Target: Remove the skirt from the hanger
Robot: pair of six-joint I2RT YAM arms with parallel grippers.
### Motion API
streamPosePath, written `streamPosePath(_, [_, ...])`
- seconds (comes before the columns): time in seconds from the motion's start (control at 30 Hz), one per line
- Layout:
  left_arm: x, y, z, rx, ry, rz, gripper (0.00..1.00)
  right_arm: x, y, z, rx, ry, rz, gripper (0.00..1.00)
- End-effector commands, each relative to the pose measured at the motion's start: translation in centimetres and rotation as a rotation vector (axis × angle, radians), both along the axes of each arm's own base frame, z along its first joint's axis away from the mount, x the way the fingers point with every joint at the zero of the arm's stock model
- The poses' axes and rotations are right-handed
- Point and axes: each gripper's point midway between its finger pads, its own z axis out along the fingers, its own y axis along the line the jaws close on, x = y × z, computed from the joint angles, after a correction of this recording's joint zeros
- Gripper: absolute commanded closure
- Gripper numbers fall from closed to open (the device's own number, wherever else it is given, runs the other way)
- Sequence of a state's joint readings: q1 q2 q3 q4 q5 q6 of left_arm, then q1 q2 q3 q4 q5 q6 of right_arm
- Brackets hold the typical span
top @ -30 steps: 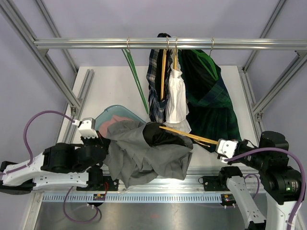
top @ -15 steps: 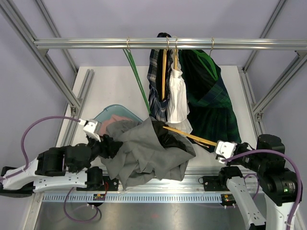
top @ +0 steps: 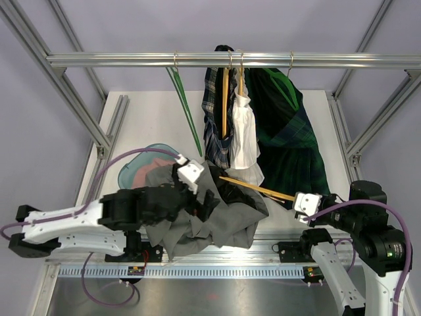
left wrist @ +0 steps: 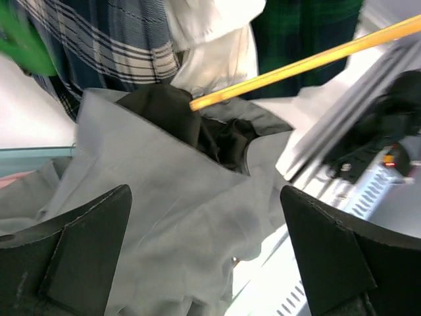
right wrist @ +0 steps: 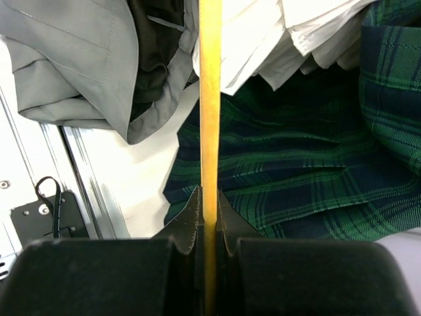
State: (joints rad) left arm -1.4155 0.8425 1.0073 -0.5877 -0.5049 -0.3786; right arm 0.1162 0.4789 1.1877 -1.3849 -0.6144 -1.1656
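Note:
The grey skirt [top: 220, 220] with black lining lies in a crumpled heap at the table's front. The wooden hanger [top: 253, 187] runs from its waist opening out to the right, its far end in view above the dark lining [left wrist: 217, 141]. My right gripper [top: 294, 197] is shut on the hanger's bar [right wrist: 210, 99], seen pinched between the jaws [right wrist: 210, 197]. My left gripper [top: 205, 201] hovers over the skirt's upper left, wide open, with grey cloth [left wrist: 164, 210] below its fingers [left wrist: 204, 191].
On the rail at the back hang a green plaid garment [top: 289, 138], a white one [top: 242, 138], a navy plaid one [top: 214, 125] and a bare green hanger [top: 187, 112]. A teal basin [top: 135, 168] with pink cloth sits left of the skirt. A metal rail [top: 276, 253] edges the table front.
My left gripper has opened and let go of the skirt, then swung right over the heap. The skirt has slumped lower. The right gripper has barely shifted, still holding the hanger.

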Motion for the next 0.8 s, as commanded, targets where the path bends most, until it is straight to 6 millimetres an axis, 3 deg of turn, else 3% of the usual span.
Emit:
streamPosePath(0.0, [2.1, -1.2, 0.6, -0.002, -0.045, 0.159, 0.01, -4.9, 0.5, -3.5, 0.011, 0.271, 0.049, 1.0])
streamPosePath(0.2, [4.3, 0.5, -2.6, -0.043, -0.004, 0.505, 0.02, -5.1, 0.8, -3.6, 0.029, 0.285, 0.063, 1.0])
streamPosePath(0.27, [4.9, 1.3, -3.7, -0.083, 0.009, 0.598, 0.07, -5.2, 1.0, -3.5, 0.042, 0.289, 0.07, 1.0])
streamPosePath(0.33, [5.1, 1.1, -4.8, -0.088, 0.009, 0.625, 0.18, -5.3, 1.2, -3.5, 0.053, 0.296, 0.077, 1.0])
streamPosePath(0.37, [5.2, 1.2, -5.7, -0.084, 0.004, 0.641, 0.31, -5.3, 1.3, -3.4, 0.056, 0.296, 0.075, 1.0])
streamPosePath(0.43, [5.3, 1.1, -6.3, -0.106, 0.003, 0.653, 0.47, -5.4, 1.3, -3.4, 0.061, 0.294, 0.074, 1.0])
streamPosePath(0.47, [5.4, 1.4, -6.9, -0.108, 0.003, 0.666, 0.64, -5.5, 1.3, -3.3, 0.062, 0.293, 0.073, 1.0])
streamPosePath(0.6, [5.5, 2.7, -7.4, -0.106, 0.001, 0.709, 1.0, -5.6, 1.1, -3.4, 0.056, 0.281, 0.061, 1.0])
streamPosePath(0.7, [5.3, 6.0, -8.0, -0.042, -0.007, 0.761, 1.0, -5.4, 0.6, -3.4, 0.031, 0.268, 0.042, 1.0])
streamPosePath(0.77, [5.2, 8.0, -7.8, -0.101, 0.023, 0.819, 1.0, -5.4, 0.3, -3.4, 0.019, 0.254, 0.031, 1.0])
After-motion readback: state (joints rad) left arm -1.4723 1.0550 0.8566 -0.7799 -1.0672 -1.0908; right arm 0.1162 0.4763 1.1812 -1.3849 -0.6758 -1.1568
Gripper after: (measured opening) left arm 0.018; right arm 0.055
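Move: The near fold of the grey skirt's open waist is what I go for: some 4 cm ahead of my open left hand, about 2 cm to its left and 9 cm below. The hanger's free tip is roughly 5 cm ahead, 8 cm to the right and 4 cm lower; the white garment's hem is about 6 cm ahead and 17 cm right. From my right hand, which holds the hanger's other end, the fold is about 6 cm ahead and 36 cm left, lower too. I sink my left hand about 9 cm and reach some 4 cm forward onto the grey skirt, swinging the wrist nearly 40 degrees counter-clockwise. As it nears the bottom, the wide-open fingers shut and pinch the waist fold beside the dark lining; the hand then eases a couple of centimetres left. My right hand keeps its grip on the hanger, almost still. ##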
